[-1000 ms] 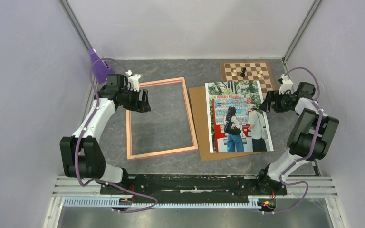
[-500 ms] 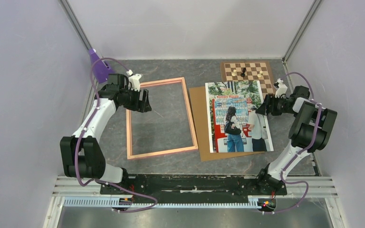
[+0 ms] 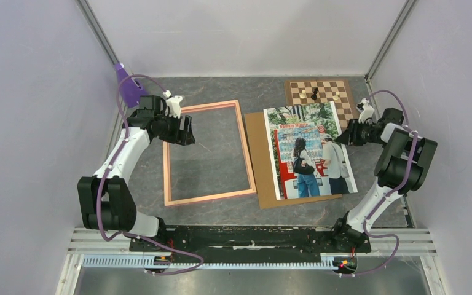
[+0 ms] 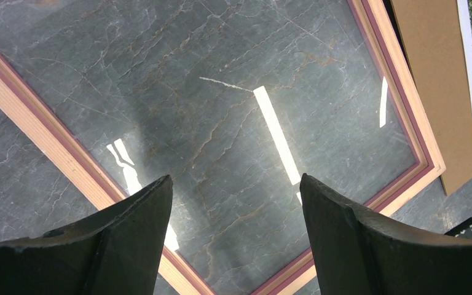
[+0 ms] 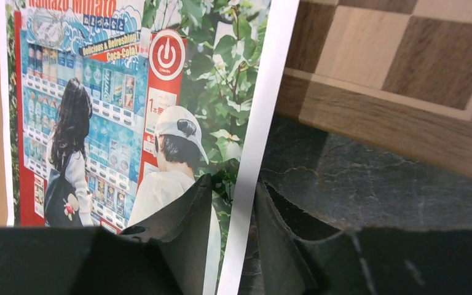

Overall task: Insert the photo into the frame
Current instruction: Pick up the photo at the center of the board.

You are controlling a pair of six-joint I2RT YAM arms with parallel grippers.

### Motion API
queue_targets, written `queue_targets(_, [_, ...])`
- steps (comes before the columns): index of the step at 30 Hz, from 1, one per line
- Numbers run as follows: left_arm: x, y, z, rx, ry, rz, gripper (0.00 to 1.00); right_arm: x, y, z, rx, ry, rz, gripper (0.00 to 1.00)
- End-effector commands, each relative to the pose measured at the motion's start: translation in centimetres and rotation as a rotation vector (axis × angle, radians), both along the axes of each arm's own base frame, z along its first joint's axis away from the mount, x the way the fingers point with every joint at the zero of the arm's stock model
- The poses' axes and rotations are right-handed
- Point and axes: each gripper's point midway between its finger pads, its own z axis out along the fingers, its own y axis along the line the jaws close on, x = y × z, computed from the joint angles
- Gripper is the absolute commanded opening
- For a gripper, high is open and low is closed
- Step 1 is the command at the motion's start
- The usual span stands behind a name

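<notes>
The photo (image 3: 307, 153) shows a dark-haired woman at a red vending machine and lies on a brown backing board (image 3: 257, 153), right of centre. Its right edge is raised off the table. My right gripper (image 3: 344, 136) is closing on that edge. In the right wrist view the white border of the photo (image 5: 117, 104) runs between the fingers of the right gripper (image 5: 233, 181). The frame (image 3: 209, 196), with thin pink-salmon rails, lies flat to the left. My left gripper (image 3: 187, 130) hangs open over its upper left part. The left wrist view has the left gripper (image 4: 236, 181) empty above the frame (image 4: 49, 144).
A brown-and-cream chessboard (image 3: 332, 95) with a few pieces (image 3: 314, 93) lies at the back right, and the photo's top corner overlaps it. The chessboard's edge (image 5: 393, 67) is just past my right fingers. Pale walls close in both sides. The backing board's corner (image 4: 433, 92) shows beside the frame.
My right gripper moved in onto the photo's right edge and is closing on it. The photo has tilted and shifted slightly, its right side lifting. The left arm has not moved.
</notes>
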Motion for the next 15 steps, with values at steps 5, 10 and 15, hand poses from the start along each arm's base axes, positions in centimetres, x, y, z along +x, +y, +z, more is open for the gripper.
queue_targets(5, [0.5,-0.2,1.4,0.003,-0.068,-0.014,0.82,1.2,-1.6,2.5,-0.008,-0.073,0.013,0.27])
queue_targets(10, [0.5,-0.2,1.5,0.003,-0.071,-0.015,0.82,0.8,-1.2,3.3,-0.006,-0.085,0.031,0.19])
queue_targets(15, [0.8,-0.3,2.2,0.002,-0.091,-0.011,0.82,0.4,-0.9,4.5,-0.016,-0.107,0.051,0.12])
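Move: The photo's right edge already runs between the right hand's fingertips; its middle lies about 10 cm to the left, 3 cm back and 1 cm lower. The brown board under it is centred some 15 cm left and 4 cm back, the chessboard about 11 cm ahead and 5 cm left. From the left hand, the photo's middle is some 37 cm right, 4 cm back and 12 cm below. The photo's right border, still between the right hand's partly open fingertips, gets pinched as they close nearly shut. Meanwhile the right hand rises about 1 cm and eases about 1.5 cm to the right, away from the photo's middle, then slips half a centimetre back left, with the wrist's attitude barely changing. ##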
